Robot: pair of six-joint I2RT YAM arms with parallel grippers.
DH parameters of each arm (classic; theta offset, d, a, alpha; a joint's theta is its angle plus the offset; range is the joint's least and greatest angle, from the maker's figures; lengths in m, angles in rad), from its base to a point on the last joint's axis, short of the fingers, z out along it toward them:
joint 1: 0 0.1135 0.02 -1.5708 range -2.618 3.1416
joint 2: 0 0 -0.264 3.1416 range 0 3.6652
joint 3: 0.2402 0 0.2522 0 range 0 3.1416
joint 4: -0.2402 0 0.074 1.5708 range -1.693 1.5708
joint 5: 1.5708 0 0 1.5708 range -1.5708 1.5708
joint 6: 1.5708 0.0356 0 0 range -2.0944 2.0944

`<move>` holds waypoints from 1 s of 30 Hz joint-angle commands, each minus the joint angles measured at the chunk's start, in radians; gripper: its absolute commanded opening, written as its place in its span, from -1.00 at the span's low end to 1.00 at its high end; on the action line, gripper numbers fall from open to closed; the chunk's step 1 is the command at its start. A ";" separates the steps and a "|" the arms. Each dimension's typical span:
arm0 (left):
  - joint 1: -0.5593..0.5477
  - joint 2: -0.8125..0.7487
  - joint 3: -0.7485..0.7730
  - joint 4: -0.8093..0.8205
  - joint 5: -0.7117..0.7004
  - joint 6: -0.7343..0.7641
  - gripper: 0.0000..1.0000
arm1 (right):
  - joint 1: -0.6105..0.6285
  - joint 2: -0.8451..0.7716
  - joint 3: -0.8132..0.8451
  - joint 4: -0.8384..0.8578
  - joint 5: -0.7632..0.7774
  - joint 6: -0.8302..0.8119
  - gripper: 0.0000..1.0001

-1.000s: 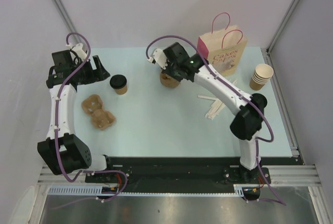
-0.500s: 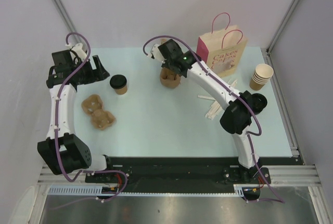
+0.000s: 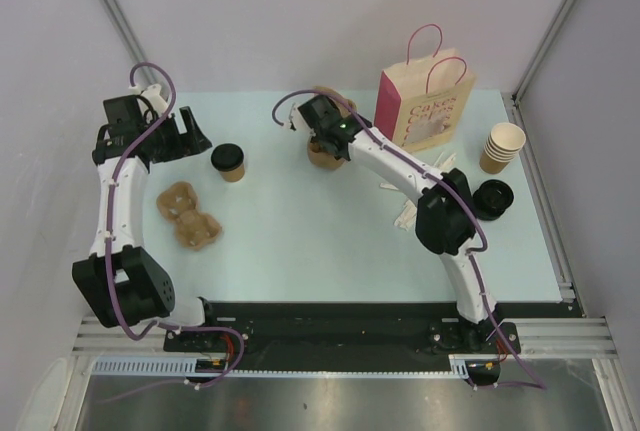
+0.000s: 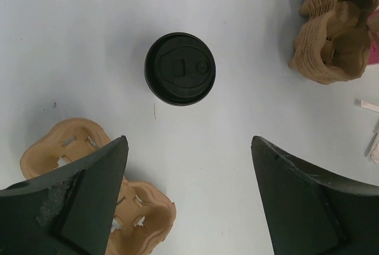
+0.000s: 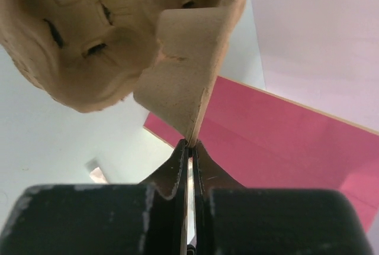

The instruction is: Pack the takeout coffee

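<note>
The takeout coffee [image 3: 229, 162], a brown cup with a black lid [image 4: 180, 68], stands upright at the table's back left. My left gripper [image 3: 190, 136] hovers just left of it, open, and nothing sits between its fingers [image 4: 188, 142]. My right gripper [image 5: 189, 144] is shut on the thin edge of a pulp cup carrier [image 5: 106, 36], which hangs tilted from the jaws. In the top view that gripper [image 3: 328, 123] is over a stack of carriers [image 3: 327, 154], left of the pink paper bag [image 3: 425, 101].
A single carrier [image 3: 187, 214] lies flat near the left arm. Pale lidless cups [image 3: 502, 146] are stacked at the right edge, with black lids [image 3: 492, 196] in front of them. Wooden stirrers [image 3: 415, 206] lie beside the right arm. The bag's pink side [image 5: 284, 148] is close behind the held carrier.
The right arm has come down a little, turning the held carrier beside the bag. The left arm and the coffee have stayed put.
</note>
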State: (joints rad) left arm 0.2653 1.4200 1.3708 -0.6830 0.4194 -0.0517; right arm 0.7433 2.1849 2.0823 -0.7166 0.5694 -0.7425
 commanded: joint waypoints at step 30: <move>0.011 0.010 0.025 0.010 0.093 -0.010 0.83 | -0.260 -0.070 0.229 -0.454 -0.991 -0.431 0.71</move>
State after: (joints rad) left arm 0.2699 1.4250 1.3708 -0.6895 0.4789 -0.0532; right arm 0.4831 2.1334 2.3089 -1.1313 -0.2462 -1.0351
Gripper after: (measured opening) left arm 0.911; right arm 0.870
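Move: The right hand still pinches an edge of the top cup carrier, whose middle lies about 3 cm to its left, 2 cm ahead and 4 cm below. The paper bag stands roughly 14 cm to the right and 3 cm ahead of the hand; the straws lie some 16 cm right, 8 cm back, 12 cm lower. From the left hand that carrier is about 25 cm right, 3 cm ahead and 10 cm below. Opening, the right hand releases the carrier, swings about 7 cm left, then some 10 right, turning counter-clockwise. ##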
